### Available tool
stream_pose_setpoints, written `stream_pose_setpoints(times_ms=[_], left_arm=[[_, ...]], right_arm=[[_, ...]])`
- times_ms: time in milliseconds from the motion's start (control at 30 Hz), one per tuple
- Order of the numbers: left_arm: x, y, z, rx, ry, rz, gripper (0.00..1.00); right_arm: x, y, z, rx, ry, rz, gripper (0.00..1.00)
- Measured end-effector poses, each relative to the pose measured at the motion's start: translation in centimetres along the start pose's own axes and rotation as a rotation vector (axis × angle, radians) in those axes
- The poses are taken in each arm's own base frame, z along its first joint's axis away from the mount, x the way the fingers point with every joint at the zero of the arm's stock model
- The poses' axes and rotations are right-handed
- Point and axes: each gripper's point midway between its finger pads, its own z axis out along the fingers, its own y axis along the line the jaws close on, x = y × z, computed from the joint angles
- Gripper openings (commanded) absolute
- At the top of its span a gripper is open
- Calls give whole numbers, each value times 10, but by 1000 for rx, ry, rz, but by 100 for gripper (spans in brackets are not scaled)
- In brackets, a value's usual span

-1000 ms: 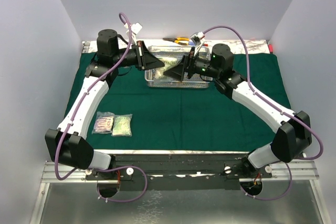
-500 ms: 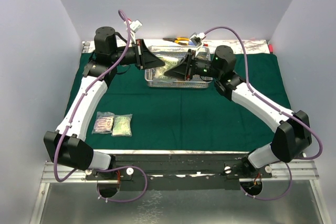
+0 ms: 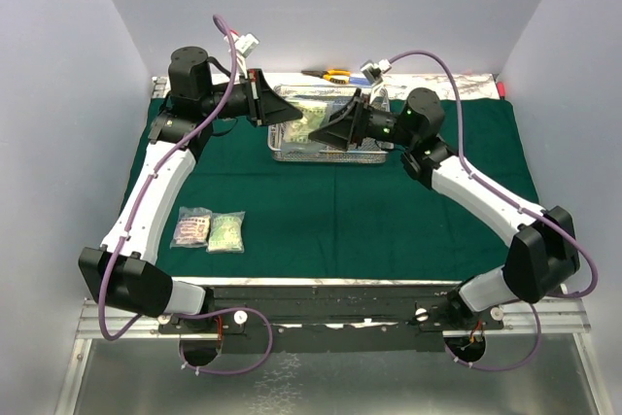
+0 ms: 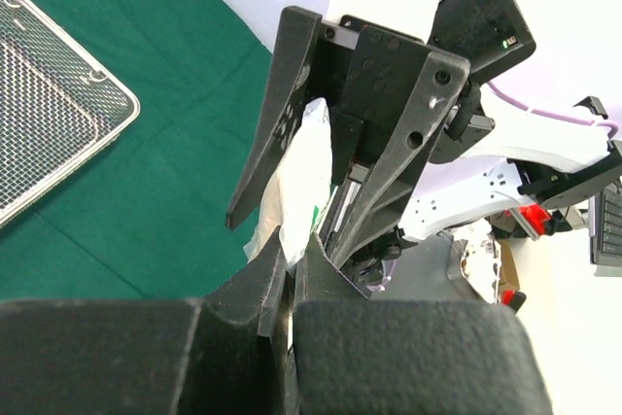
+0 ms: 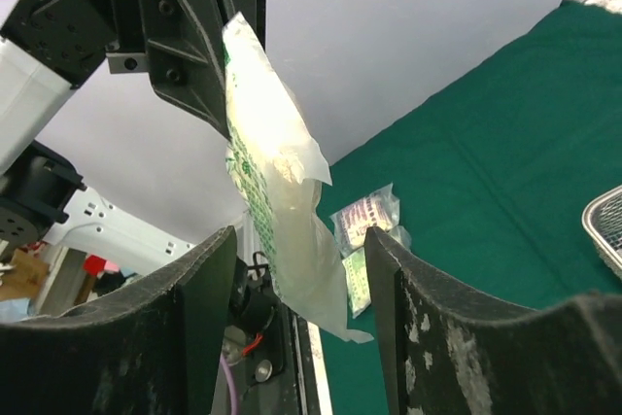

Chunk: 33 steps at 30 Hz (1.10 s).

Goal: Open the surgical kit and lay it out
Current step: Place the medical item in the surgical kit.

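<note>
The dark green cloth lies spread over the table, with the steel wire-mesh tray at its far middle. Above the tray my left gripper is shut on the edge of a clear packet. My right gripper faces it, open, one finger on each side of the packet's hanging end. Two more packets lie side by side on the cloth at the near left.
A yellow-handled tool lies behind the tray on the table's far strip. A red object sits at the far right corner. White walls close in left, right and behind.
Both grippers have risen a little over the tray with the packet between them. The right jaws narrowed and are still closing. The left stayed shut on the packet.
</note>
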Motion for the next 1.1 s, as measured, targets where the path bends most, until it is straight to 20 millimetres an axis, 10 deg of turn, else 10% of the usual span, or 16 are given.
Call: stream_pose_setpoints(times_ms=[467,667,867,1100], left_arm=[[-2,1,-3,-4,-7,11,2],[4,13,-9,-57,-19,17,64],[2,74,-39,-440,-115,10,78],[37,149,-116,-1032,-191,-77,79]], right_arm=[[-13,1,2,-30,-23,31,1],[-10,-3,3,-17,-16,60,1],[9,-26,0,86,0,165,1],[81,-62,18,284,104,416,1]])
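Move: The medical packet hangs by its edge from the closed left fingers, its middle some 3 cm to their right and 2 cm below. From the open right hand it lies about 3 cm left, 1 cm ahead and 2 cm up. The wire basket is roughly 20 cm ahead of the right hand, 2 cm right and 23 cm below. On the cloth, the yellow-green packet is 9 cm back and 25 cm left of that hand, the red-white packet 9 cm left of that one. The medical packet changes hands: the right fingers, open around its free end, rise about 1 cm and pinch it shut, and only then do the left fingers open. The left hand withdraws some 15 cm left, sinking and swinging counter-clockwise about 50 degrees, while the right carries the packet roughly 10 cm down, rolls and finally drifts left. ##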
